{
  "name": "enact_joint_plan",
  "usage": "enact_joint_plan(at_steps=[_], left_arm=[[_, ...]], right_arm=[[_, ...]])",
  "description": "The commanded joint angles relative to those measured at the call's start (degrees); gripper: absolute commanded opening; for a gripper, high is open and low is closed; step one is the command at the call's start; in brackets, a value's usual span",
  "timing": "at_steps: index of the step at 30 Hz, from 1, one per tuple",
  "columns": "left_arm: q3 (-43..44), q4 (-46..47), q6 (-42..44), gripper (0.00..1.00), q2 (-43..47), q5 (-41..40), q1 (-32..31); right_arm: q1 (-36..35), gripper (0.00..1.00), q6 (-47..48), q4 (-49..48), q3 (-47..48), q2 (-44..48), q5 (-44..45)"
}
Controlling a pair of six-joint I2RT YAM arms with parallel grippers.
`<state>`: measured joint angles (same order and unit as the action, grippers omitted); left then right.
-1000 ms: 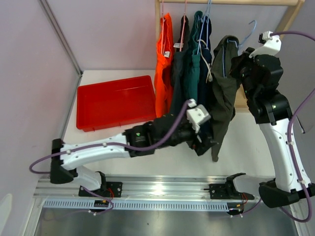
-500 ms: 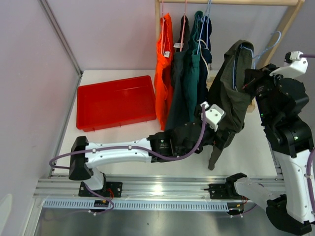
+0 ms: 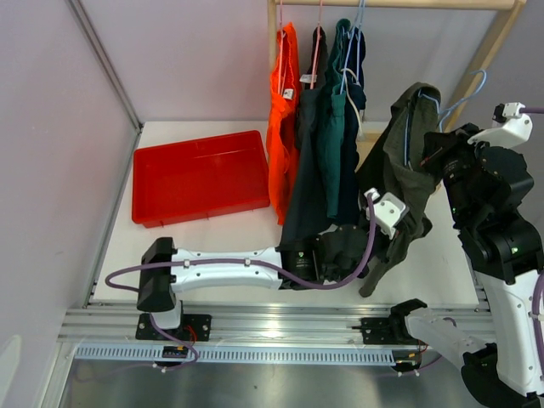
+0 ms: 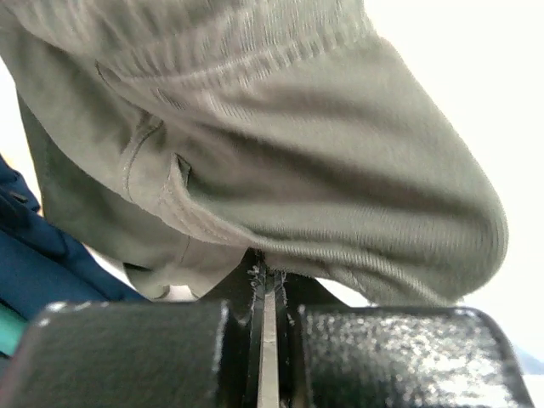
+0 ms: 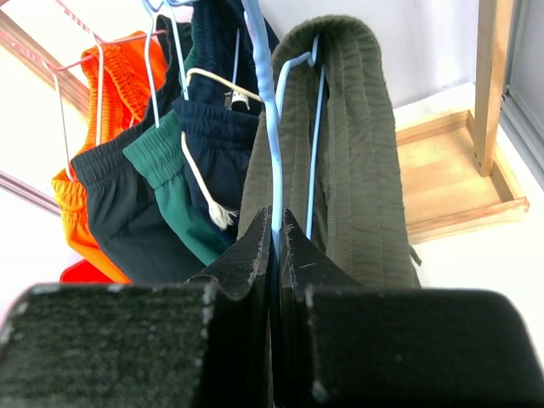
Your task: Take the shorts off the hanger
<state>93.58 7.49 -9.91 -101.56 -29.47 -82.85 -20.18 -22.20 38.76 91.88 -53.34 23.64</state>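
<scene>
The dark olive shorts (image 3: 399, 161) hang on a light blue hanger (image 3: 466, 88), off the rail and to the right of the rack. My right gripper (image 3: 431, 155) is shut on the hanger's wire (image 5: 263, 102), with the olive waistband (image 5: 357, 153) just behind its fingertips (image 5: 276, 217). My left gripper (image 3: 406, 234) is shut on the lower edge of the olive shorts (image 4: 297, 153), the fabric pinched at the fingertips (image 4: 268, 276). The orange (image 3: 282, 127), charcoal (image 3: 308, 144), teal (image 3: 333, 144) and navy (image 3: 353, 127) shorts hang on the rail.
A red tray (image 3: 200, 174) lies on the table at the left. The wooden rack's rail (image 3: 399, 4) runs along the top, with its post (image 3: 489, 47) and wooden base (image 5: 450, 195) at the right. A purple wall stands at the left.
My right gripper has carried the hanger with the olive shorts off the rail, right and nearer. My left arm has stretched right, keeping hold of the shorts' lower edge.
</scene>
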Motion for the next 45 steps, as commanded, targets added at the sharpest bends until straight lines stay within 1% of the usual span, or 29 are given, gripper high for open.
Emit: enact_joint_plan(at_steps=[1, 3, 6, 7, 8, 9, 10, 11, 13, 14, 15, 17, 18, 21, 25, 27, 30, 31, 32, 33, 34, 36, 37, 38, 39, 41, 42, 43, 45], left_arm=[[-4.09, 3.93, -0.64, 0.0, 4.16, -1.99, -1.52], [-6.29, 5.17, -0.81, 0.0, 5.4, -2.17, -3.01], [-9.72, 5.17, -0.11, 0.0, 7.33, -5.5, -7.31], [-10.43, 5.26, 0.07, 0.0, 7.95, -7.07, -9.59], [-13.74, 5.35, -0.45, 0.0, 9.43, -7.96, -10.57], [-15.08, 5.96, -0.81, 0.0, 10.32, -8.58, -11.8], [-16.4, 6.31, -1.51, 0.0, 11.28, -9.19, -13.9], [-20.85, 6.31, -3.34, 0.0, 13.12, -10.42, -14.88], [-25.09, 6.05, -5.72, 0.0, 14.72, -11.74, -17.59], [-26.42, 5.79, -8.26, 0.0, 15.33, -12.7, -18.39], [-30.09, 5.35, -9.41, 0.0, 16.21, -13.32, -19.36], [-32.13, 4.3, -13.0, 0.0, 16.57, -14.99, -21.65], [-34.58, 3.6, -14.59, 0.0, 16.31, -15.43, -22.26], [-36.62, 2.01, -18.47, 0.0, 15.87, -16.04, -23.58], [-36.45, 1.04, -18.39, 0.0, 15.16, -17.28, -24.2], [-35.75, 0.43, -17.34, 0.0, 14.99, -18.85, -24.12], [-32.5, -1.07, -14.36, 0.0, 14.46, -18.43, -20.35], [-31.71, -1.07, -13.39, 0.0, 14.28, -17.03, -16.77], [-29.01, -1.42, -11.55, 0.0, 13.93, -16.06, -14.73], [-27.85, -1.6, -10.14, 0.0, 13.76, -15.27, -12.53], [-25.58, -1.34, -8.56, 0.0, 13.58, -13.0, -7.9], [-18.56, -2.99, -4.6, 0.0, 11.74, -10.79, -3.31], [-16.26, -4.13, -3.37, 0.0, 10.69, -9.3, 1.33], [-13.63, -5.97, -2.05, 0.0, 7.9, -6.85, 3.46], [-5.42, -9.56, -1.35, 0.0, 6.39, -5.78, 7.4], [-0.18, -11.87, 1.2, 0.0, 3.57, -3.41, 10.5], [7.33, -12.92, 1.82, 0.0, 0.69, -2.7, 11.91], [10.1, -16.42, 2.17, 0.0, -0.82, -2.17, 14.18], [19.67, -19.51, 3.05, 0.0, -3.98, -2.34, 16.13]], right_arm=[[-0.29, 0.0, -1.01, -4.83, 0.76, 0.61, 1.23], [-0.21, 0.0, 0.3, -5.28, 1.2, 0.08, 2.2], [0.14, 0.0, 1.71, -5.54, 3.04, -1.85, 3.6], [0.41, 0.0, 2.67, -5.11, 5.4, -2.55, 3.61], [0.67, 0.0, 3.12, -4.75, 6.81, -4.38, 3.17], [0.93, 0.0, 3.47, -4.31, 8.39, -5.27, 3.08], [1.55, 0.0, 4.08, -3.44, 11.71, -6.24, 2.91], [1.99, 0.0, 4.44, -3.08, 13.31, -7.9, 2.64], [2.78, 0.0, 5.05, -1.94, 17.61, -9.49, 2.47], [3.04, 0.0, 5.75, -1.68, 18.85, -10.81, 2.38], [3.48, 0.0, 5.93, -1.33, 20.17, -11.43, 2.38], [4.71, 0.0, 6.02, -0.18, 23.94, -12.66, 1.59], [4.89, 0.0, 5.94, 0.34, 25.01, -13.62, 1.41], [5.16, 0.0, 5.67, 1.23, 27.13, -14.24, 0.8], [5.16, 0.0, 5.14, 2.1, 27.39, -14.16, 0.36], [5.16, 0.0, 3.92, 4.37, 28.18, -14.16, -0.6], [5.16, 0.0, 1.73, 7.9, 28.8, -12.58, -4.47], [5.07, 0.0, 0.15, 10.08, 28.02, -10.57, -6.04], [5.07, 0.0, -0.56, 11.5, 27.57, -9.42, -9.45], [5.07, 0.0, -1.35, 14.29, 27.13, -8.19, -11.05], [5.07, 0.0, -3.19, 15.89, 26.08, -5.4, -13.94], [5.15, 0.0, -5.04, 20.45, 24.68, -2.22, -16.33], [5.24, 0.0, -5.83, 21.61, 23.8, -0.55, -17.56], [5.33, 0.0, -6.97, 22.84, 22.48, 2.68, -19.66], [5.59, 0.0, -7.24, 25.37, 21.86, 4.02, -20.9], [6.47, 0.0, -7.34, 28.89, 22.72, 5.61, -23.01], [6.91, 0.0, -7.16, 32.83, 23.69, 6.14, -24.76], [7.7, 0.0, -6.99, 34.69, 24.83, 6.06, -25.74], [8.4, 0.0, -5.85, 39.17, 28.35, 5.71, -26.54]])
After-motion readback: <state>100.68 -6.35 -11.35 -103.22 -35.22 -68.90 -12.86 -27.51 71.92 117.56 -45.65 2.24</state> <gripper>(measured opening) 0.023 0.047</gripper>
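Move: My left fingers are already shut on the lower part of the olive shorts, whose middle is about 12 cm ahead, 4 cm right and 5 cm above that hand. The navy shorts hang some 20 cm ahead and 10 cm left of it, about level. My right hand holds the hanger; from it the olive shorts are about 5 cm ahead, 3 cm left and 8 cm below, the wooden crate roughly 24 cm ahead, 6 cm right and 46 cm down. Keeping the olive shorts pinched, I drag them with my left hand back, left and down, about 13 cm back and 14 cm down, then swing that hand some 25 cm forward and back up towards the navy shorts, turning counter-clockwise. My right hand keeps the hanger, tips down some 10 degrees while nearly in place, then levels and draws it about 16 cm back, away from the shorts. ##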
